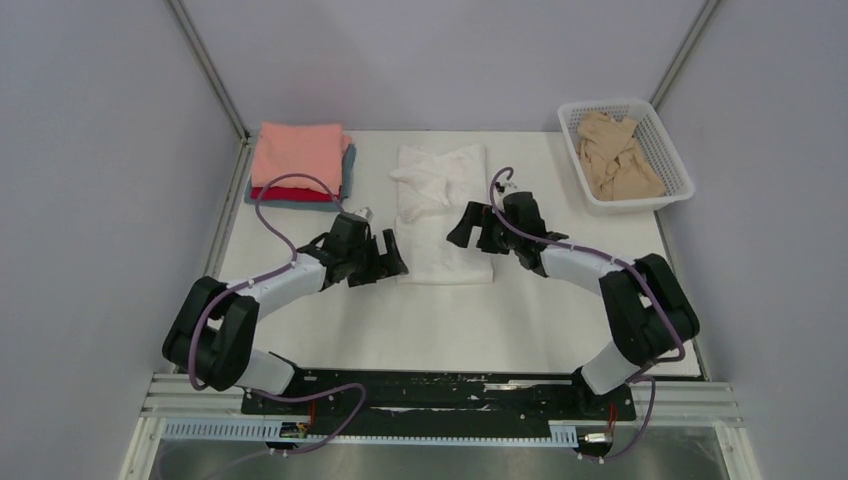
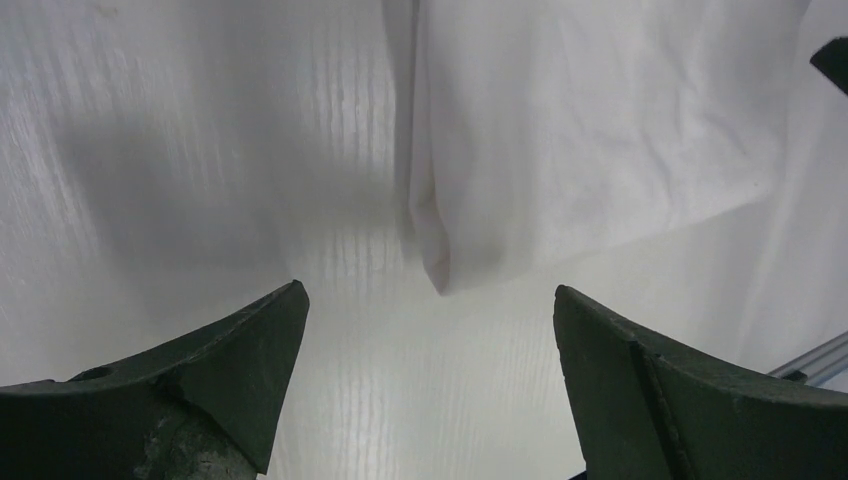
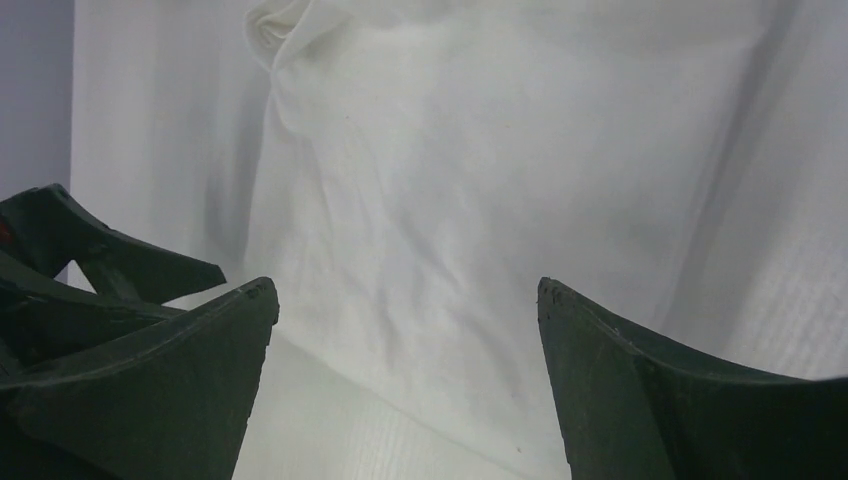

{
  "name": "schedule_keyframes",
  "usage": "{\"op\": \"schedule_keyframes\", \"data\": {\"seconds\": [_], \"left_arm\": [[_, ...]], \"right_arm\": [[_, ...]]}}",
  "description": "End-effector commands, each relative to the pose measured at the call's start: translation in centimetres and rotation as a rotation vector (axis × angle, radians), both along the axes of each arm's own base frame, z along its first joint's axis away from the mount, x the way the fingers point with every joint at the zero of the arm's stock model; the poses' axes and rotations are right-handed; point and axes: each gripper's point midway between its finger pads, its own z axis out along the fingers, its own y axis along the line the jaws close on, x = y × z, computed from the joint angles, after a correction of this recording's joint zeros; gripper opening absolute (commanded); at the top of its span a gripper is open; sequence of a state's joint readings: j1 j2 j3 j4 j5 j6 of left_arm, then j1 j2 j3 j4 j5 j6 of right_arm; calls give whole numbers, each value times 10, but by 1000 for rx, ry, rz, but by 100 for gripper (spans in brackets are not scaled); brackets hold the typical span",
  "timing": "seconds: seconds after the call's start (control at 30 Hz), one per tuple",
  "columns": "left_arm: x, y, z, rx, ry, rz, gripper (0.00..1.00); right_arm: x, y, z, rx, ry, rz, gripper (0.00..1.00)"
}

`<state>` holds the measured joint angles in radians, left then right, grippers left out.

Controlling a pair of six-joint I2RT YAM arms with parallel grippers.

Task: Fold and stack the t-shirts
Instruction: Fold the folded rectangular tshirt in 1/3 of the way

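Observation:
The white t-shirt lies folded into a long strip at the table's middle, with bunched cloth at its far end. My left gripper is open and empty at the strip's near left corner; in the left wrist view the shirt's corner lies just ahead of the fingertips. My right gripper is open and empty over the strip's right edge; in the right wrist view the white shirt fills the space ahead. A beige t-shirt lies crumpled in the basket.
A stack of folded shirts sits at the far left: salmon-pink on top, red and grey-blue below. The white lattice basket stands at the far right. The left gripper's fingers show in the right wrist view.

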<state>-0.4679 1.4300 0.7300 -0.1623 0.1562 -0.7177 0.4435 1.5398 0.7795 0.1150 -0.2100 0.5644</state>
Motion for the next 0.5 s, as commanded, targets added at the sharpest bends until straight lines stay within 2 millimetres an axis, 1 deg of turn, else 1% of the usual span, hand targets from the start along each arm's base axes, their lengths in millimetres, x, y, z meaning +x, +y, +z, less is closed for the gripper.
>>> {"op": "schedule_keyframes", "data": {"seconds": [0.0,0.07,0.1,0.13,0.2,0.23,0.3,0.37,0.4,0.47], "left_arm": [[-3,-3,15,-43,-41,28,100],[-9,1,14,-44,-43,42,100],[-14,4,9,-42,-31,47,100],[-15,4,10,-50,-38,47,100],[-19,5,7,-52,-31,52,100],[-21,6,4,-50,-21,55,100],[-22,8,0,-42,-11,68,100],[-21,10,0,-32,-15,77,100],[-18,11,1,-27,-21,88,100],[-11,11,5,-24,-35,101,100]], "right_arm": [[25,58,27,128,-89,208,100],[39,79,22,148,-86,246,100],[51,90,24,161,-103,252,100],[61,99,11,162,-93,258,100],[96,113,10,166,-131,234,100],[114,118,7,161,-147,209,100],[147,123,10,158,-171,154,99],[164,128,21,164,-197,141,99],[167,129,30,165,-216,140,99],[161,123,41,149,-238,140,99]]}}
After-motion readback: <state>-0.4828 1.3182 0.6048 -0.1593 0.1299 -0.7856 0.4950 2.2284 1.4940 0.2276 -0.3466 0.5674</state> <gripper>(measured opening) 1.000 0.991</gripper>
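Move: The white t-shirt's far left corner, beside the loose sleeve flap, lies about 16 cm ahead of the right hand, 17 cm to its left and 7 cm below; the flap's middle is some 24 cm ahead and 13 cm left. The shirt's near left corner lies about 2 cm ahead of the left hand, 2 cm right and 5 cm below, with the far left corner 25 cm ahead and 1 cm right. Open right hand sweeps 14 cm forward, 12 cm left towards the far left corner; open left backs off 3 cm. ##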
